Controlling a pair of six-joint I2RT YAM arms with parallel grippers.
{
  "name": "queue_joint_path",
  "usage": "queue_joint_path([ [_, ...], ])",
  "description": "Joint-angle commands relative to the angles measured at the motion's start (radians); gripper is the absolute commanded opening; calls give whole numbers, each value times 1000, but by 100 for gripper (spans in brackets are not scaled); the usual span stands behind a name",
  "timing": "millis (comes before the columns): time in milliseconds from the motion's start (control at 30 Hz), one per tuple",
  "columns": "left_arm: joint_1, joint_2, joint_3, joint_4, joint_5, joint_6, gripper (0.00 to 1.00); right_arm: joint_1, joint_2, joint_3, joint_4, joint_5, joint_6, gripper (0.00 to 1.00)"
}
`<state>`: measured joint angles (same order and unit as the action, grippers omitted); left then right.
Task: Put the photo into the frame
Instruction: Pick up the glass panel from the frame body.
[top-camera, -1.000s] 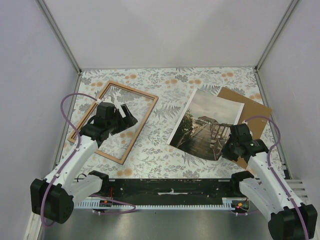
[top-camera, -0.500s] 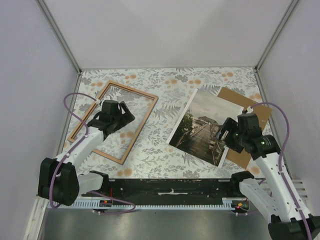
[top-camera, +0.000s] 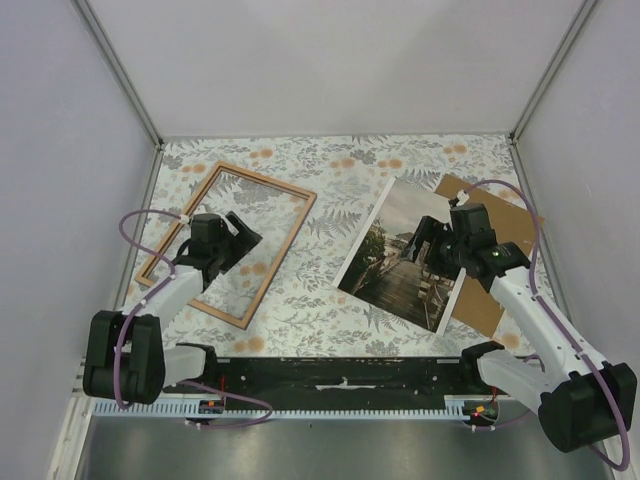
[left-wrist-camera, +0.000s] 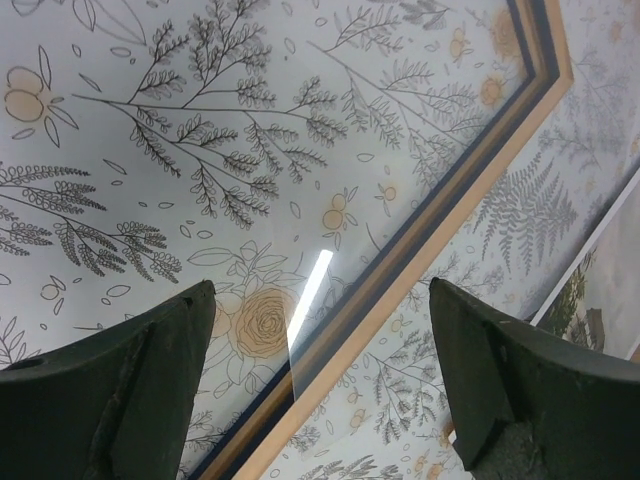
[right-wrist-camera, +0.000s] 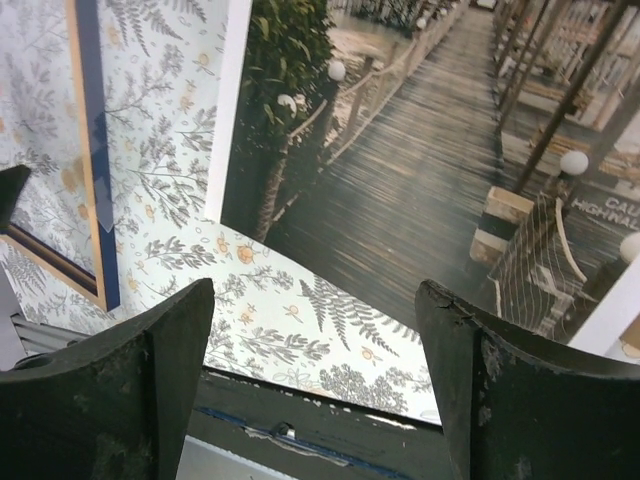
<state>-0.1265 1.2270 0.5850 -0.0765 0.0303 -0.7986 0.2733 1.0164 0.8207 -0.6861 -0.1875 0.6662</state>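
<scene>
The frame (top-camera: 270, 182) lies flat at the left of the table, light wood face up, with a blue inner edge (left-wrist-camera: 440, 230) in the left wrist view. My left gripper (top-camera: 246, 232) hovers open over the clear pane inside it, holding nothing. The photo (top-camera: 400, 270), a dark pier scene with a white border, lies face up at the right. My right gripper (top-camera: 430, 243) hangs open above the photo's middle. In the right wrist view its jaws (right-wrist-camera: 315, 370) stand wide apart over the photo's (right-wrist-camera: 420, 190) near edge, and nothing is between them.
A brown backing board (top-camera: 505, 225) lies partly under the photo's far right side. A clear pane with a bright glare streak (left-wrist-camera: 310, 300) lies inside the frame. The black front rail (right-wrist-camera: 330, 420) runs along the table's near edge. Grey walls close in left and right.
My right gripper has opened, let go of the photo's near right corner, and risen and moved left over the picture. The left arm drew back slightly, still open.
</scene>
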Motion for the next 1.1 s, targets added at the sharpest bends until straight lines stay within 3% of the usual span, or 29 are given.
queue_joint_path([
  [0,14,23,-65,201,75,-76,93,4,4,49,100,-32,-48,89],
  [367,33,132,-177,441,146,-136,91,6,-4,-8,197,-76,-34,89],
  [700,47,222,-269,688,200,-212,79,18,-15,-32,252,-84,-13,90],
  [900,50,276,-286,796,227,-255,65,40,-4,-38,286,-86,-4,90],
  [1067,53,272,-268,814,244,-269,39,58,14,-35,307,-79,1,90],
])
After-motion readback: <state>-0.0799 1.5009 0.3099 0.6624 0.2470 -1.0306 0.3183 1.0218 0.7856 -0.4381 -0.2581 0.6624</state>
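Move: The glass panel lies in the frame; its middle is about 5 cm ahead of the left hand, 4 cm to its left and 7 cm below. The frame's right rail runs level with that hand, some 6 cm to its right, and the photo's middle is roughly 32 cm right and 2 cm ahead. From the right hand, the panel's middle is about 37 cm left, 13 cm ahead and 13 cm below. Left hand sinks about 4 cm, rightward, rolling 20 degrees, half-closing by the glass edge; right hand rises forward-left. ##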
